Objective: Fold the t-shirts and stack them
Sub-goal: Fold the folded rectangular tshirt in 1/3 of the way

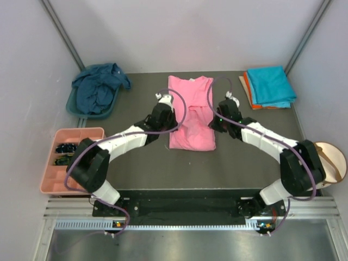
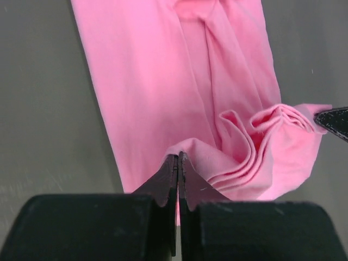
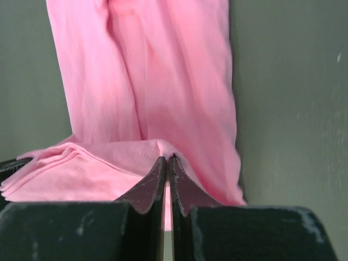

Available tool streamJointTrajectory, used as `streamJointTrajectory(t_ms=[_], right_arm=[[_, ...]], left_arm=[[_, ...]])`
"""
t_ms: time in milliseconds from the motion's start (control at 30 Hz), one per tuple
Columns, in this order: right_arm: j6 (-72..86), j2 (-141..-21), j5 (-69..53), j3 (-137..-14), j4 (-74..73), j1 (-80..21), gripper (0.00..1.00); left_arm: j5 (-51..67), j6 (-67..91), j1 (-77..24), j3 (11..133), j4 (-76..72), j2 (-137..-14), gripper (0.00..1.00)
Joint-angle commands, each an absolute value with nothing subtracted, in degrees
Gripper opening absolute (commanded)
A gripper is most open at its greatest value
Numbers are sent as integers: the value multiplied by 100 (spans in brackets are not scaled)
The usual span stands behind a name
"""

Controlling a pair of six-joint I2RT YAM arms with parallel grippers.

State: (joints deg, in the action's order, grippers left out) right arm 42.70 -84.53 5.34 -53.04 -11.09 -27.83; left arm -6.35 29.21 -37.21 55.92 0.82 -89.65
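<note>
The bright pink t-shirt (image 1: 190, 111) lies lengthwise in the middle of the dark table, folded into a narrow strip. Its near end is lifted and bunched into folds (image 2: 261, 147). My left gripper (image 2: 178, 156) is shut on the left corner of that lifted edge. My right gripper (image 3: 166, 159) is shut on the right corner, pinching the stitched hem. From above, both grippers (image 1: 175, 120) (image 1: 216, 122) flank the shirt's middle. The navy blue t-shirt (image 1: 98, 89) is crumpled in the teal basin. The turquoise t-shirt (image 1: 270, 84) lies folded on the orange one (image 1: 247, 89) at the back right.
The teal basin (image 1: 73, 106) stands at the back left. A salmon-pink compartment tray (image 1: 76, 133) with small dark items sits at the left edge. A round tan object (image 1: 331, 157) lies at the right edge. Grey walls enclose the table.
</note>
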Motion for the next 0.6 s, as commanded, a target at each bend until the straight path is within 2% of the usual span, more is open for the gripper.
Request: streamJointTrajectory(t_ms=[0, 300, 567], right_arm=[[3981, -9069, 159, -5967, -520, -2382, 0], [3955, -10449, -403, -7136, -483, -1899, 0], [3938, -10749, -475, -7576, -562, -1714, 0]], left_arm=[[-265, 2593, -3446, 6266, -457, -9561, 0], [139, 2628, -3032, 7083, -729, -10608, 0], [228, 2628, -2751, 7207, -782, -10951, 0]])
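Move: Each hand holds a hem corner of the pink t-shirt, with the place to lay it about 12 cm straight ahead and 10 to 11 cm lower on the shirt. From the left hand the collar end's middle is some 25 cm ahead and 8 cm right, the bottom bend's middle 9 cm back and 8 cm right. The towel stack sits roughly 20 cm ahead and 26 cm right of the right hand. Forward together, level at first and then sinking as they slow, both hands carry the pinched hem over the shirt towards its collar end. The left goes about 9 cm out and 4 cm down, the right some 11 cm out and 2 to 3 cm down; fingers stay shut on the corners, wrists barely turning. ##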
